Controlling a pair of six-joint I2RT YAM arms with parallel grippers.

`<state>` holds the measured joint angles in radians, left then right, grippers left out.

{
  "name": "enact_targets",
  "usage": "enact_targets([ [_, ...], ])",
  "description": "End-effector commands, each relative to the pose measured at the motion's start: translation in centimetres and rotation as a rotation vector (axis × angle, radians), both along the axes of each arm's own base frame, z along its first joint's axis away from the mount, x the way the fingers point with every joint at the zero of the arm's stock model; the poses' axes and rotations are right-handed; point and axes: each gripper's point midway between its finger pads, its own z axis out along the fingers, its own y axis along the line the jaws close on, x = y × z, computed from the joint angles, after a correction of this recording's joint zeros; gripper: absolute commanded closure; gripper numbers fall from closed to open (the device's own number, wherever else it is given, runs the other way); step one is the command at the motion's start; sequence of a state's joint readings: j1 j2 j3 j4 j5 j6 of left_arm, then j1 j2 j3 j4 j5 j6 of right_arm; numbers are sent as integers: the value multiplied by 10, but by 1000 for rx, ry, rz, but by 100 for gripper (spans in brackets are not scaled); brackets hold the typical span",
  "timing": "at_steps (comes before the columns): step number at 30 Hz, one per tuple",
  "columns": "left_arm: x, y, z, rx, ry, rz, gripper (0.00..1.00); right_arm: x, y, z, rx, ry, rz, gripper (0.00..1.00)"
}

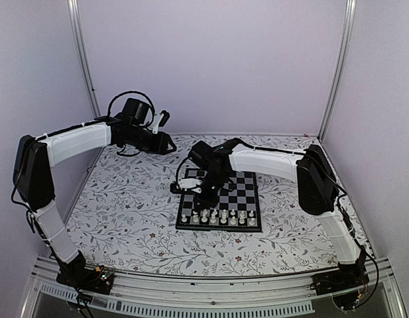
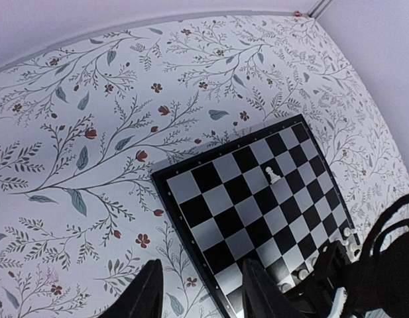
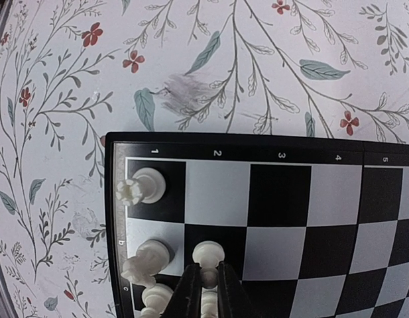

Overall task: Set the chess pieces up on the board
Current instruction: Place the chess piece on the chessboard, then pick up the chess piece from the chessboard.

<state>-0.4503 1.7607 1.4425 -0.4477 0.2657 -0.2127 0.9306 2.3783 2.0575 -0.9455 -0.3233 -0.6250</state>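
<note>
The board (image 1: pixel 247 192) lies at about the table's middle, with a row of white chess pieces (image 1: pixel 214 216) along its near edge. My right gripper (image 3: pixel 205 281) stands low over the board's left corner. Its jaws are shut on the head of a white pawn (image 3: pixel 208 255) that stands upright on a black square in the second column. A rook (image 3: pixel 141 187) and a knight (image 3: pixel 146 260) stand just left of it. My left gripper (image 2: pixel 201 291) hangs open and holds nothing, high over the tablecloth beside the board's (image 2: pixel 224 199) edge. One lone pawn (image 2: pixel 273 175) stands mid-board.
The floral tablecloth (image 1: pixel 124 199) covers the table around the board. The right arm (image 2: pixel 390 265) fills the lower right of the left wrist view. White walls and metal posts close the back and both sides.
</note>
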Motion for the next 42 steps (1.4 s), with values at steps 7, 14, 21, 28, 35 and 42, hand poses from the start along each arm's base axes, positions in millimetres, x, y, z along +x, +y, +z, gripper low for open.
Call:
enact_targets([
  [7,-1,2,6,-20,-3,-13,57,1,4,-3,-12,-10,-18,70],
  [14,-2,2,6,-20,-3,-17,57,10,1,25,18,-57,-43,65],
  [21,-2,2,5,-18,-5,-18,57,17,-10,74,123,-25,-56,59],
  [28,-2,0,2,-22,9,-23,57,98,-39,70,68,-221,-347,59],
  [35,-2,0,1,-22,10,-23,57,149,-59,39,14,-237,-528,53],
  [42,-3,-1,-1,-23,17,-28,57,166,-63,17,-5,-225,-589,52],
])
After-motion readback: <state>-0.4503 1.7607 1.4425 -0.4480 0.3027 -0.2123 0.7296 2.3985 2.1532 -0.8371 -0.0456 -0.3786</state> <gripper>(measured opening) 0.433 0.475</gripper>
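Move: The right gripper's fingers hold the head of a pawn standing on b2, its middle some 1 cm below the hand point. The last loose pawn lies on its side about 15 cm ahead and 8 cm to the right, roughly 2 cm below. Around the held pawn, the knight stands about 3 cm behind it, the corner rook 3 cm behind and 3 cm to its left, the next pawn 3 cm to its right. From the left gripper, the lying pawn is about level ahead, some 17 cm to the right and 16 cm below. Open the right gripper to let go of the pawn on b2, then lift about 6 cm clear of the standing pieces. Sweep forward some 15 cm and less far to the right, over the empty squares towards the lying pawn, turning the wrist about 30 degrees clockwise and opening the fingers wider, and sink about 4 cm to finish just above that pawn, not touching it. ##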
